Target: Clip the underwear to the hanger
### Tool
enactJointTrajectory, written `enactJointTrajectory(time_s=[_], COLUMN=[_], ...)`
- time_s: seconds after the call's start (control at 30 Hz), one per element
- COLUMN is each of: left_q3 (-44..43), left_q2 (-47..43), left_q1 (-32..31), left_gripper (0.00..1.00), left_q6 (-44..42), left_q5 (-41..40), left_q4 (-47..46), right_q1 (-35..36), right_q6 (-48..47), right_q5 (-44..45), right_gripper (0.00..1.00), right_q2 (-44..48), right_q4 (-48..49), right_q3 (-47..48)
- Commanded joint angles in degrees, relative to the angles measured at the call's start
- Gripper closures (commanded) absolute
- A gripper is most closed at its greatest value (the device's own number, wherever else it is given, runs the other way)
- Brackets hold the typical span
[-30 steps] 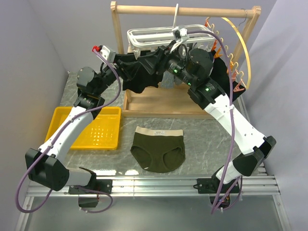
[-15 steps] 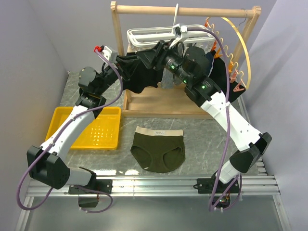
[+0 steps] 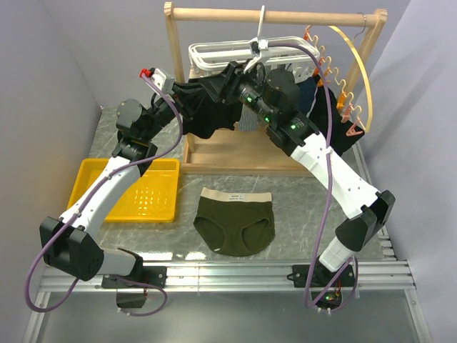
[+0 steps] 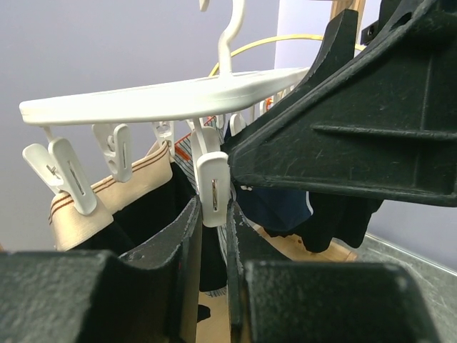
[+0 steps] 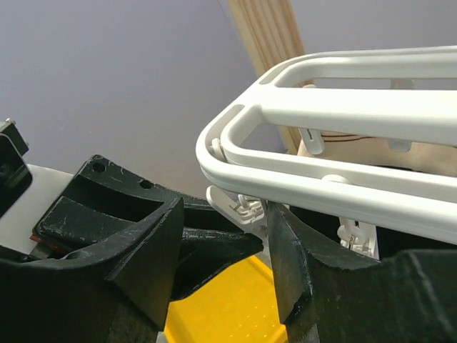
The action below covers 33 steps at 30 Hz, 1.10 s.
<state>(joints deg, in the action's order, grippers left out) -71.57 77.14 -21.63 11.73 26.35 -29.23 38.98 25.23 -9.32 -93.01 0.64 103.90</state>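
Note:
The olive-green underwear [image 3: 235,221] with its beige waistband lies flat on the table, in front of the rack and untouched. The white grid hanger [image 3: 214,56] hangs by its hook from the wooden bar. My left gripper [image 4: 213,214] is shut on one dangling white clip [image 4: 212,182] under the hanger's frame [image 4: 164,96]. My right gripper [image 5: 225,214] is open just below the hanger's corner [image 5: 235,153], with the same white clip [image 5: 239,204] between its jaws, against the right finger. In the top view both grippers meet at the hanger's front, left [image 3: 230,77] and right [image 3: 250,70].
A yellow tray [image 3: 93,179] sits at the left of the table. The wooden rack [image 3: 278,14] with its base [image 3: 243,153] stands at the back. It carries black garments [image 3: 207,114], a navy garment [image 4: 278,204] and a wooden hoop [image 3: 360,64] with orange clips.
My left gripper has closed on the white clip. The right arm has moved slightly left, bringing its open jaws under the hanger's corner. The underwear has not moved.

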Motion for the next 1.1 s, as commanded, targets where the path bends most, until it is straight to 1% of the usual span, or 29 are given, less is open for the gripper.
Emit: enactJointTrajectory(time_s=[0.0,0.3,0.37,0.47,0.5,0.57,0.6,0.63,0.7,0.73,0.77,0.8,0.83,0.87,0.93,1.0,1.07], left_q3=[-1.5,-1.6,-1.7,-1.7,-1.8,-2.1,-2.3,-2.5,-2.9,-3.0,-3.0,-3.0,-3.0,-3.1,-3.4,-4.0,-4.9], left_q2=[-0.9,-0.9,-0.9,-0.9,-0.9,-0.9,-0.8,-1.0,-1.0,-1.1,-1.2,-1.3,-1.4,-1.4,-1.3,-1.1,-0.6], left_q1=[-0.3,-0.3,-0.3,-0.4,-0.4,-0.4,-0.4,-0.3,-0.4,-0.4,-0.3,-0.4,-0.4,-0.4,-0.4,-0.4,-0.4], left_gripper=[0.96,0.97,0.97,0.96,0.96,0.9,0.88,0.81,0.75,0.69,0.66,0.63,0.57,0.54,0.48,0.48,0.51], left_q6=[0.4,0.4,0.3,0.4,0.6,0.6,0.7,0.8,0.6,0.5,0.4,0.4,0.4,0.2,0.1,0.3,0.4], left_q5=[2.7,4.0,4.4,4.9,4.9,4.9,4.8,4.6,4.3,4.2,4.1,4.0,4.0,3.9,3.4,3.0,3.0], left_q4=[-1.4,-0.4,-0.1,-0.1,-0.1,0.4,0.7,0.8,1.5,1.8,2.1,2.4,2.7,3.0,3.0,3.1,3.0], right_q1=[1.0,2.1,2.2,2.2,2.3,2.2,2.2,2.2,2.2,2.2,2.2,2.2,2.2,2.2,2.2,2.2,2.2], right_q6=[-2.4,-5.0,-5.4,-5.9,-6.0,-5.9,-5.6,-5.5,-5.1,-4.9,-4.8,-4.7,-4.5,-4.4,-4.1,-3.7,-3.1], right_q5=[1.2,5.0,5.4,5.8,6.0,6.2,6.1,6.2,5.9,5.9,5.8,5.8,5.8,6.2,6.2,6.2,5.7], right_gripper=[0.43,0.44,0.47,0.58,0.63,0.7,0.77,0.79,0.86,0.88,0.89,0.93,0.97,1.0,1.0,1.0,1.0], right_q2=[-0.1,-1.3,-1.5,-1.7,-1.9,-1.9,-1.8,-1.7,-1.5,-1.5,-1.3,-1.3,-1.2,-1.1,-1.1,-0.9,-0.6], right_q4=[4.6,4.2,4.4,4.1,3.8,3.7,3.6,3.5,3.3,3.3,3.3,3.2,3.3,3.3,3.3,3.3,3.4], right_q3=[2.7,3.9,4.0,4.7,5.1,5.2,5.0,4.9,4.9,4.9,4.9,4.9,4.8,4.7,4.6,4.2,3.7])
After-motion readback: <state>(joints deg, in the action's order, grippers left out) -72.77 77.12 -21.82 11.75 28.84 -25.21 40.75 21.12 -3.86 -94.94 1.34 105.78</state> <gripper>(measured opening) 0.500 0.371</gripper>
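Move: The hanger's near left corner clip is already pinched in the left fingertips, practically at that hand's point; it lies about 1 cm ahead and 1 cm left of the right hand, between its half-open fingers. From the left hand, the white frame's middle is some 11 cm right, 5 ahead and 4 above; the next clip is roughly 5 cm right and 1 ahead, about 1 above; the clipped black garment hangs about 8 cm ahead, 2 right and 10 below. Creeping forward by little more than 1 cm, with a slight clockwise turn of about 5 degrees, the right hand closes its fingers partway onto the upper part of the corner clip, just under the frame's edge. Only then does the left hand, nearly in place and easing down and right by under 1 cm, open its fingers and let go of the clip's lower end. ##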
